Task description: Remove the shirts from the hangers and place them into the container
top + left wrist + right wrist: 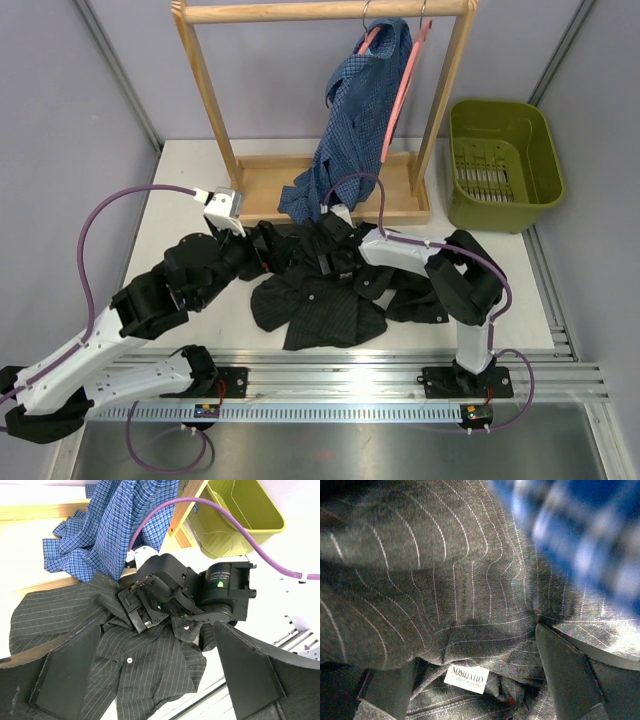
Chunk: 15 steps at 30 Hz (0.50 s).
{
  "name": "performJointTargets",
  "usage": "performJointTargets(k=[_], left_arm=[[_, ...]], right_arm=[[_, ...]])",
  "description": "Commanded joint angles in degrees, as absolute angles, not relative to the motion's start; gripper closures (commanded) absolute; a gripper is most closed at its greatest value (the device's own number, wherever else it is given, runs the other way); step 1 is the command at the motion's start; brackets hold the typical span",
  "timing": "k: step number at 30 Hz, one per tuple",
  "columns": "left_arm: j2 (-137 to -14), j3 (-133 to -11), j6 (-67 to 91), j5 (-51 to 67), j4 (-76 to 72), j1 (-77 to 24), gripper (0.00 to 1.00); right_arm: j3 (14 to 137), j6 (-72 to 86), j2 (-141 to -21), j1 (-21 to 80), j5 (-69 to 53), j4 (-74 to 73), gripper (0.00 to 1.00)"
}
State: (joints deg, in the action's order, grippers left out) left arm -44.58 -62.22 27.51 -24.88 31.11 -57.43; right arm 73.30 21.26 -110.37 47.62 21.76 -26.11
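Observation:
The black striped shirt point(320, 305) lies crumpled on the table in front of the rack. My left gripper point(280, 250) hovers open over its left part, with striped cloth point(150, 665) between the wide fingers point(65, 675). My right gripper point(325, 250) is open and pressed down into the collar area, where a white label point(465, 678) shows between its fingers point(565, 680). The blue checked shirt point(350, 120) hangs from a pink hanger point(372, 38), its hem draped on the rack base. A second pink hanger point(405, 90) hangs bare. The olive-green container point(535, 190) stands at the right.
The light wooden rack point(210, 90) stands at the back of the table, with its base board point(265, 185) just behind both grippers. The right gripper's black body point(170, 595) and purple cable point(260, 555) show in the left wrist view. A metal rail point(340, 365) runs along the near edge.

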Motion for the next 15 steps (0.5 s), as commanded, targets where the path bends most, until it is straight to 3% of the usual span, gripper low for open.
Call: performJointTargets(k=[1,5,7,8,9,12,13,15], left_arm=[[-43.9,-62.3,28.0,-25.8,29.1,-57.3,0.01],[-44.5,-62.1,27.9,-25.6,28.7,-57.4,0.01],[-44.7,-62.1,28.0,-25.5,28.6,-57.4,0.01],[-44.9,-62.1,28.0,-25.4,28.6,-57.4,0.01],[-44.8,-62.0,28.1,-25.4,28.8,-57.4,0.01],[-44.5,-62.0,28.1,-25.8,29.2,-57.4,0.01],[-44.4,-61.9,28.3,-25.9,29.3,-57.4,0.01],[-44.1,-61.7,28.2,-26.2,29.3,-57.4,0.01]], right_arm=[[70.3,24.2,-105.9,48.1,17.6,-23.5,0.00],[65.6,25.7,-104.1,48.9,14.4,-22.0,0.01],[64.7,26.6,-105.3,49.0,13.3,-21.5,0.11],[63.9,27.1,-105.6,49.1,12.0,-21.4,0.20],[63.4,27.5,-105.9,49.4,11.1,-21.0,0.45],[62.1,28.7,-106.0,50.8,8.9,-20.5,0.81],[61.8,29.2,-105.4,51.2,9.1,-20.8,0.97],[61.3,30.3,-104.3,52.3,10.7,-21.7,1.00]])
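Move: My right hand, fingers wide open, is already down at the dark shirt. The shirt's middle lies about 4 cm back from it, roughly level sideways and 1 cm below. The hanging blue checked shirt's hem is some 10 cm ahead, straight on and about 5 cm higher; the green container stands some 20 cm ahead and 33 cm to the right. From my left hand, the dark shirt lies about 8 cm ahead, 6 cm right and 32 cm below. I draw my right hand back about 4 cm along the dark shirt, staying low, and roll it some 10 degrees, its left side rising. As it slows and eases slightly left and down, I close the wide-open fingers almost fully, pinching a gathered fold of cloth near the collar label. ##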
